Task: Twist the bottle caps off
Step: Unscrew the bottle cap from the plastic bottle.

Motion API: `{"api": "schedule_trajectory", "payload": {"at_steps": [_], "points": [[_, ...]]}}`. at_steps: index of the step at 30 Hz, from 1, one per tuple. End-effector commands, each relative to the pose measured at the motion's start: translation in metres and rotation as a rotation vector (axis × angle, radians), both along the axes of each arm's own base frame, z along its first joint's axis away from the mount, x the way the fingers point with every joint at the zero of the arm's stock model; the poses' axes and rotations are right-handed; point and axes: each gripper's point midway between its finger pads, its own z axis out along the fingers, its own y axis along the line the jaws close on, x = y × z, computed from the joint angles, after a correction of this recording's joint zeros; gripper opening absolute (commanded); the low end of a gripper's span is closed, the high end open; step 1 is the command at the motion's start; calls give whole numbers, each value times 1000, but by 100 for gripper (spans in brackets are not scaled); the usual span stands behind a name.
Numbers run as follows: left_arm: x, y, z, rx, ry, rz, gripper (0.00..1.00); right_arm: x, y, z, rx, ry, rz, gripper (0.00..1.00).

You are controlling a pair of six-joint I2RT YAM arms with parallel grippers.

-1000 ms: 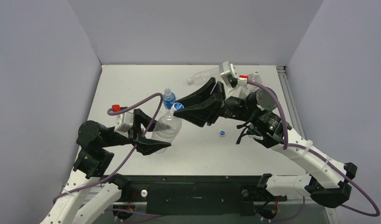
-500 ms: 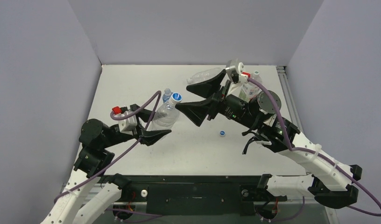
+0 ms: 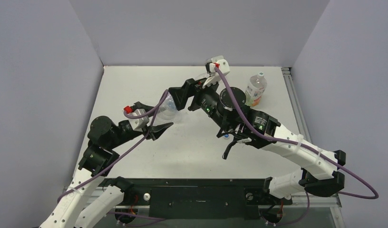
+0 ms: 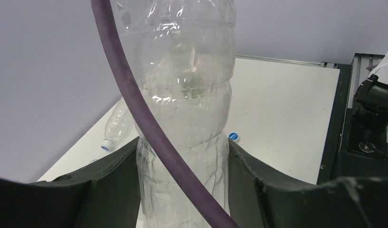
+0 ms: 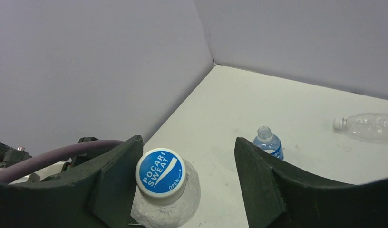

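Note:
My left gripper (image 4: 182,145) is shut on the lower body of a plain clear bottle (image 4: 187,95), holding it upright above the table (image 3: 135,85). Its blue cap (image 5: 160,175), printed POCARI SWEAT, sits on the neck. My right gripper (image 5: 188,141) stands open around that cap: the left finger (image 5: 113,185) is close beside it, the right finger (image 5: 261,185) well apart. In the top view the right gripper (image 3: 182,97) covers the bottle's (image 3: 169,112) top. A blue-labelled bottle (image 5: 268,142) stands uncapped behind. One loose blue cap (image 4: 234,137) lies on the table.
A second plain bottle (image 5: 370,127) lies on its side near the back wall, cap (image 5: 338,124) on. A bottle with an orange-and-green label (image 3: 255,90) stands at the back right, capped. Purple cables cross both wrist views. Grey walls close in three sides of the table.
My right gripper let go of the cap, opened, turned at the wrist and now straddles the cap again. The left arm shifted the held bottle back.

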Motion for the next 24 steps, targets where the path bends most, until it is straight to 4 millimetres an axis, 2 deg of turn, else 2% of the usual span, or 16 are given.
{"api": "schedule_trajectory", "payload": {"at_steps": [1,8,10,12,16,19,24], "points": [[44,46,-6,21,19,366,0,6,-11,18,74,-2,-73,61],[41,41,-9,11,39,336,0,7,-5,18,99,-3,-66,45],[41,40,-10,10,44,334,0,6,-2,17,99,0,-58,37],[41,39,-11,7,51,329,0,5,1,18,100,-2,-42,27],[33,32,-7,-15,57,272,0,-2,1,23,101,-34,6,0],[16,20,-3,-52,68,173,0,-19,6,32,96,-107,150,0],[-34,-3,15,-111,63,-106,0,-67,-3,54,156,-258,466,0]]}}
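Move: The bottle cap, on the plastic bottle that the left hand keeps upright, sits between the right hand's open fingers, about 1 cm back and 1 cm left, level with them. It is some 12 cm above the left hand and 4 cm to its right. From the right hand the blue-label bottle stands some 18 cm ahead, 3 cm left and 36 cm down; a loose cap lies about 10 cm ahead, 19 cm right, 47 cm down. Edging about 1 cm left, the right fingers pinch the bottle cap, then both hands draw back 1–2 cm. ##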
